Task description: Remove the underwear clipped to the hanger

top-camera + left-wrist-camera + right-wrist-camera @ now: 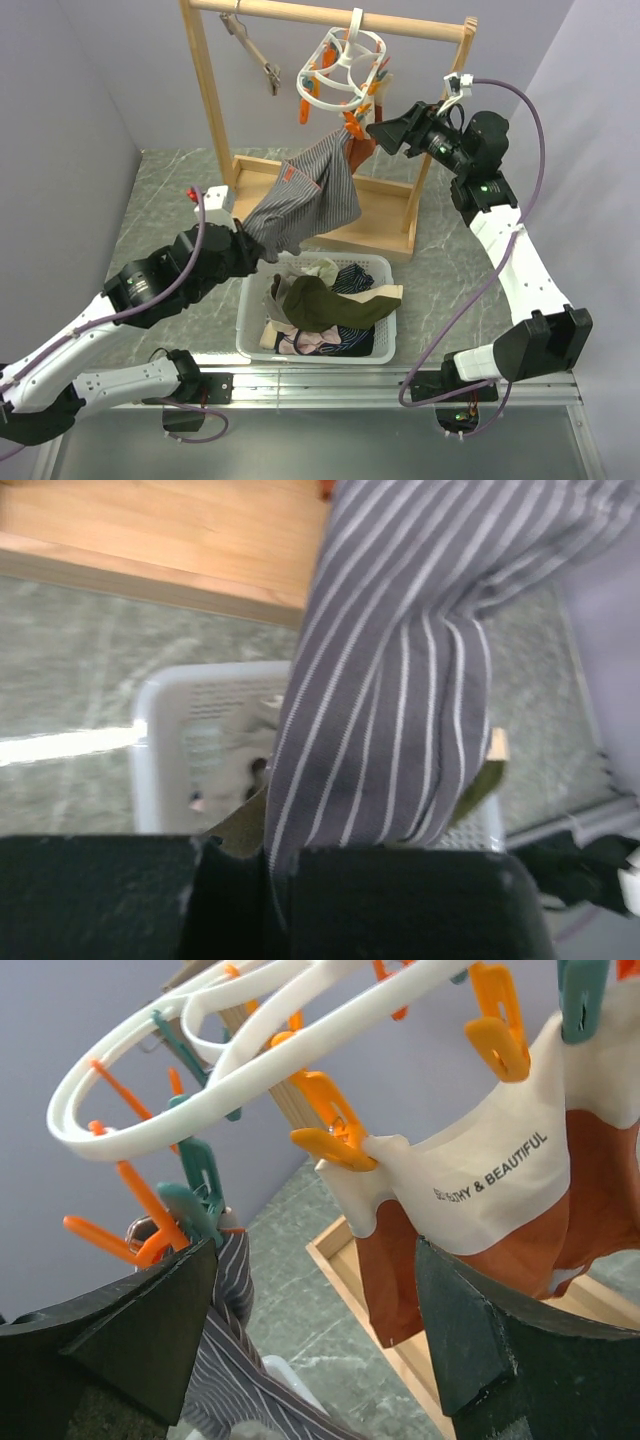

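The white ring hanger (345,70) hangs from the wooden rail by its hook. A grey pin-striped underwear (310,195) stretches down and left from a teal peg (195,1195) to my left gripper (245,240), which is shut on its lower edge (400,680). My right gripper (385,130) stands open just right of the pegs, its left finger (150,1330) close beside that teal peg. A rust-orange underwear (520,1250) with a cream printed band (480,1170) hangs from orange pegs (330,1125) above the right finger.
A white basket (250,320) lies under the striped cloth, holding a dark olive piece (325,300) and several other garments. The wooden rack's base tray (385,235) and uprights stand behind it. A metal clip (255,50) hangs at the rail's left.
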### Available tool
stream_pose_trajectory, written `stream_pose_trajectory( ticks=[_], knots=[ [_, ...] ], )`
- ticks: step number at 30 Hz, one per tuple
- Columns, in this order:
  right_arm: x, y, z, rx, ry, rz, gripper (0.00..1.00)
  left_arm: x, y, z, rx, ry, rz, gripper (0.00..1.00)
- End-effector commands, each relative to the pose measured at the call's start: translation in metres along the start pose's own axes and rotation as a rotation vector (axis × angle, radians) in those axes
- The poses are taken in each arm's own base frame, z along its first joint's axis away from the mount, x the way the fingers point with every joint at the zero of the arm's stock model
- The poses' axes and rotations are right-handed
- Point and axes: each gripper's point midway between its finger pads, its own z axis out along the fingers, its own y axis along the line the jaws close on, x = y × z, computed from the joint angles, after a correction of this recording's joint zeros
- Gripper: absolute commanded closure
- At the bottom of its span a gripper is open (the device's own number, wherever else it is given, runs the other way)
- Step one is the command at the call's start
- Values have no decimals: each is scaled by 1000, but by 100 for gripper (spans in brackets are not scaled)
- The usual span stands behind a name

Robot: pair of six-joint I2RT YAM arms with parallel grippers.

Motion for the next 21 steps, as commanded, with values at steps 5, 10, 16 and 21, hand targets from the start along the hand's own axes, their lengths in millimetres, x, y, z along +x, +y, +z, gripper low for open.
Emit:
stream_pose_trajectory(
  ticks=[5,10,16,21],
  knots=[
    [-15,5,5,37,-8,-81,13,12,-106,18,437,100,-28,100],
    [-6,19,6,-29,41,-97,13,56,-168,51,628,315,36,100],
    [3,31,6,-109,97,-79,12,62,-199,57,681,312,96,100],
    [-2,19,1,-56,72,-111,10,55,-193,44,697,291,115,100]
  ],
)
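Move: The left hand holds the lower end of the striped underwear; its clip on the hanger lies some 22 cm ahead, 19 cm to the right and 14 cm above that hand, and the basket's middle about 13 cm right, 13 cm back and 26 cm down. From the open right hand the same clip is about 5 cm left, level fore and aft and 2 cm higher; the hanger ring is 9 cm ahead, 6 cm left and 6 cm up, the rust underwear 6 cm ahead, 2 cm left and 5 cm down. Keeping its pinch on the striped underwear's lower end, the left hand sweeps quickly about 20 cm to the right across the basket, dipping some 5 cm and turning clockwise by nearly 40 degrees, so that the cloth hauls its clip round in front of the right gripper. The right hand waits wide open beside the hanger, only nudging forward a centimetre and then drifting back and slightly left, its fingers staying spread around where the clip arrives. ##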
